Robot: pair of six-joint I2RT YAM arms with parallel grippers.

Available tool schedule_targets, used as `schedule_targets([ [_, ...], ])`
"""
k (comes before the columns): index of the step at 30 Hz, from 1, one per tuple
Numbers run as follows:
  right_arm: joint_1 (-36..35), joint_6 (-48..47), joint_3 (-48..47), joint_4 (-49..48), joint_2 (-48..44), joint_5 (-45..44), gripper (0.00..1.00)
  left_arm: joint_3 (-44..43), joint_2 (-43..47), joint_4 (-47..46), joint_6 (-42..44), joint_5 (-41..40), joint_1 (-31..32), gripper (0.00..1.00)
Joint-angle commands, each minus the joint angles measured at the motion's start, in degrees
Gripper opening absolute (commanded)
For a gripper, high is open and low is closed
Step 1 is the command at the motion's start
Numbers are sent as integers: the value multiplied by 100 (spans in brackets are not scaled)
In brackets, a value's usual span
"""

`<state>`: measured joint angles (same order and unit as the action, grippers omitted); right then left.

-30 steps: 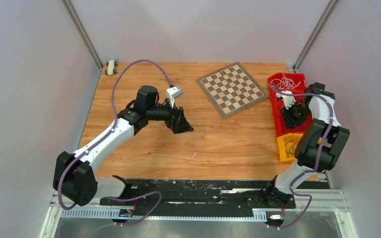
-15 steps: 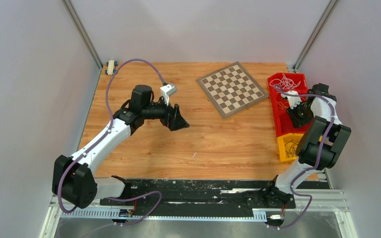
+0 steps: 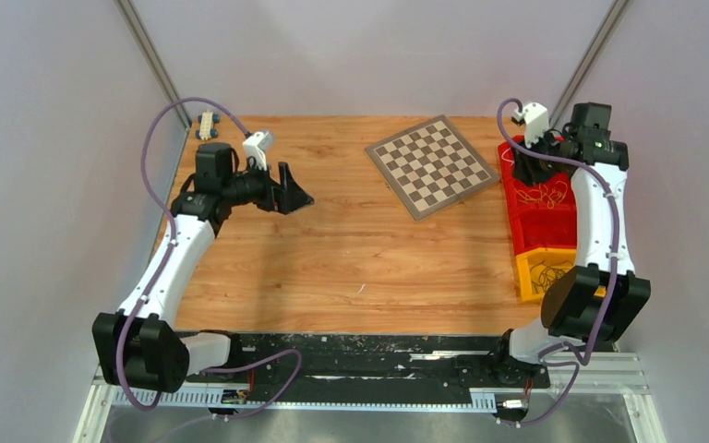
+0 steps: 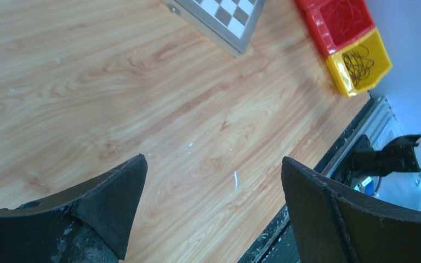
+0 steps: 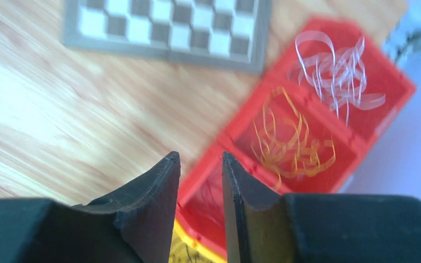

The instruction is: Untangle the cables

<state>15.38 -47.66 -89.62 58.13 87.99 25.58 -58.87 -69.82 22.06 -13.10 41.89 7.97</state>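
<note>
The cables lie sorted in bins at the table's right edge. White cables (image 5: 334, 66) fill the far compartment of the red bin (image 3: 543, 223), yellow-orange cables (image 5: 290, 142) (image 3: 546, 192) the middle one, and faint red strands (image 5: 211, 200) the near one. Dark brown cables (image 4: 359, 60) (image 3: 543, 273) sit in the yellow bin (image 3: 526, 277). My right gripper (image 5: 200, 156) (image 3: 523, 173) hangs above the red bin, jaws a narrow gap apart with nothing between them. My left gripper (image 4: 212, 159) (image 3: 297, 189) is wide open and empty over the table's far left.
A chessboard (image 3: 432, 166) lies at the back centre, just left of the red bin. A small wheeled block (image 3: 207, 124) sits in the far left corner. A black rail (image 3: 369, 355) runs along the near edge, and grey walls close both sides.
My right gripper has risen out of the red bin toward its far end, uncovering the yellow-orange cables. My left arm has drawn back to the far left, still open.
</note>
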Motion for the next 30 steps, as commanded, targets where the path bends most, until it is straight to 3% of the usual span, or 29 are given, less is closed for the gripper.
schedule_targets([
  [1, -669, 1200, -604, -155, -97, 900, 34, -1246, -158, 944, 498, -240, -339, 100],
  [8, -1789, 2453, -258, -1389, -219, 1205, 38, -3280, -834, 3113, 1825, -1079, -475, 100],
  [10, -2070, 2681, 75, -1672, -228, 1199, 39, -3377, -904, 3407, 1845, -1228, -479, 100],
  [15, -2673, 3172, 1111, -2167, -304, 1149, 47, -2509, -508, 3250, 1483, -1329, -476, 100],
  [21, -2855, 3391, 2570, -2596, -845, 835, 77, -1156, -15, 2800, 992, -2052, -476, 100],
  [25, -2850, 3397, 3267, -2685, -1269, 606, 96, -473, 260, 2626, 855, -2101, -481, 100],
  [30, -2803, 3401, 3661, -2725, -1571, 509, 100, -5, 358, 2400, 763, -2211, -485, 100],
])
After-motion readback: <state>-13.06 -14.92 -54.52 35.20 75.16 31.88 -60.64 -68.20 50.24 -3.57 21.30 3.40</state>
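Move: The near red compartment of the sorting bin lies just right of my right hand, about 6 cm to the right, 2 cm ahead and some 19 cm below. The yellow bin is about 12 cm back and 7 cm right of that hand, the yellow cable roughly 12 cm ahead and 5 cm right, and the chessboard some 19 cm ahead and 25 cm left. From my left hand that red compartment is some 68 cm right, 8 cm ahead. I swing my empty right hand about 20 cm left, away from the bins. It rises a little at first, then sinks and draws back to bare table short of the chessboard, opening its partly open fingers fully and rolling its left side up. My left hand, fingers still wide, lifts some 9 cm, then drops below its start and comes back, drifting left all the while and tipping more downward. ##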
